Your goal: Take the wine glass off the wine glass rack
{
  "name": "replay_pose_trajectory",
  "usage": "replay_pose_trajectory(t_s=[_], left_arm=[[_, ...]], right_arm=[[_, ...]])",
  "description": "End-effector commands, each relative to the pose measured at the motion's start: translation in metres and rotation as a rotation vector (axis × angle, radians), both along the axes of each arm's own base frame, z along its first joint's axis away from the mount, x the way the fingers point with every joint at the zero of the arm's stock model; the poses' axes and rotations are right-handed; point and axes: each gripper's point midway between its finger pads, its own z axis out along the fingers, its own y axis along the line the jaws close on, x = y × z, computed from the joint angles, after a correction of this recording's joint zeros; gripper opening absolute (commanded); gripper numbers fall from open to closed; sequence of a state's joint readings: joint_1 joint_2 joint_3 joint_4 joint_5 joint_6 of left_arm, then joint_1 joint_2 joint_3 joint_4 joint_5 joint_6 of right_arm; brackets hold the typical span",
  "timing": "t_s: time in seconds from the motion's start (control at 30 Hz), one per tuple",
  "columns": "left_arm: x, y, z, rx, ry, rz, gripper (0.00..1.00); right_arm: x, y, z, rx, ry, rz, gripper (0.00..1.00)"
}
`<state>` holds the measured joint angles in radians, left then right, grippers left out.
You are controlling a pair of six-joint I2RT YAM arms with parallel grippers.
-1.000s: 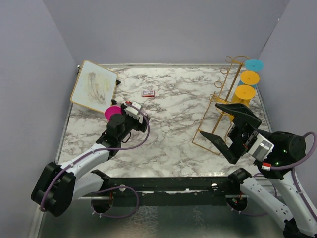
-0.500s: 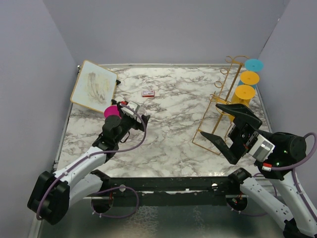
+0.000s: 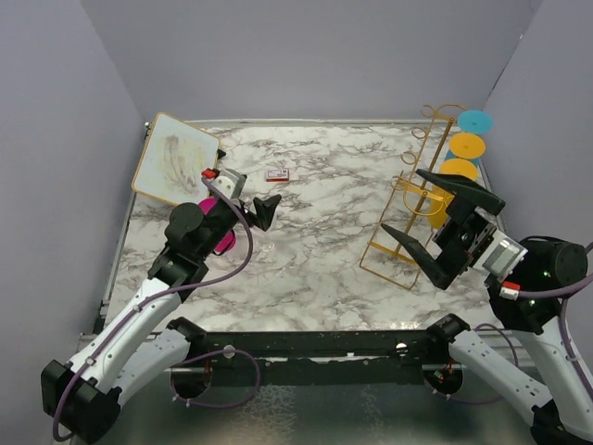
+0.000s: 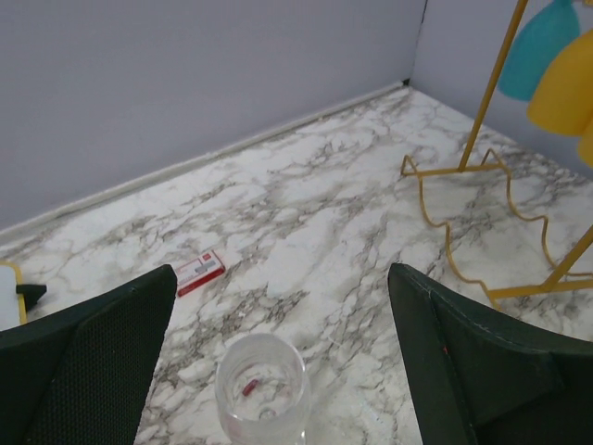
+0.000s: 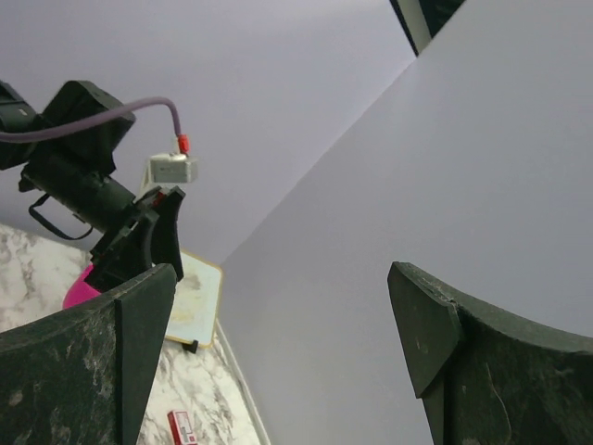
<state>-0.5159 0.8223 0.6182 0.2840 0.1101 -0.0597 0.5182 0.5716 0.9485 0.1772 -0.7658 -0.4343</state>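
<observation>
The gold wire wine glass rack (image 3: 397, 243) stands at the right of the marble table; its foot also shows in the left wrist view (image 4: 460, 221). Three glasses hang on it, feet up: one teal (image 3: 474, 120) and two yellow (image 3: 466, 146). A clear wine glass beside a pink one stands upright on the marble at the left. My left gripper (image 3: 243, 197) hovers open above it, holding nothing. My right gripper (image 3: 401, 201) is open and empty, raised just in front of the rack.
A gold-framed whiteboard (image 3: 174, 159) leans at the far left corner. A small red box (image 3: 277, 174) lies on the marble behind the clear glass, also visible from the left wrist (image 4: 200, 272). Grey walls close in the table on three sides.
My left gripper has spread its jaws wider and lifted up and back from the clear glass, which stays on the table. My right gripper has risen slightly.
</observation>
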Motion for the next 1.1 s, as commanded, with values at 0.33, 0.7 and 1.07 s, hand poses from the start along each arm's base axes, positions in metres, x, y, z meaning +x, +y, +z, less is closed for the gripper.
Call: replay_pose_trajectory(t_s=[0.33,0.7,1.07], left_arm=[[-0.025,-0.07,0.083,-0.287,0.148,-0.282,0.98],[-0.072,-0.19,0.02,-0.051,0.159,-0.415,0.98],[-0.084,-0.204,0.013,-0.062,0.19,-0.429,0.97]], right_arm=[[0.122,-0.08,0.061,0.554,0.654,-0.545,0.99],[0.116,-0.118,0.068,0.672,0.652,-0.677,0.99],[0.206,-0.115,0.021,0.493,0.803,-1.08,0.99]])
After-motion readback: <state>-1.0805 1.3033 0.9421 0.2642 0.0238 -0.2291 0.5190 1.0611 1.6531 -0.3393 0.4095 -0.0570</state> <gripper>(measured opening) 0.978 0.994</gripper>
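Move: The near yellow glass hangs on the rack about 40 cm to the left hand's right, 6 cm ahead and slightly lower; from the right hand it lies about 23 cm ahead, 20 cm right and 23 cm below. The second yellow glass hangs 7 cm beyond it and 3 cm to its right, the cyan one 14 cm beyond it and 6 cm right. The clear glass stands 18 cm below the left hand, 2 cm ahead, with the magenta glass 11 cm left of it. Forward some 17 cm, rightward and up, the empty right hand swings from pointing left to pointing ahead, closing in over the rack's hanging glasses. The left hand first rises clear of the standing glass, then sweeps about 21 cm right and 9 cm back while sinking again, turning clockwise and tipping down towards the rack's near end. Both grippers stay open. ##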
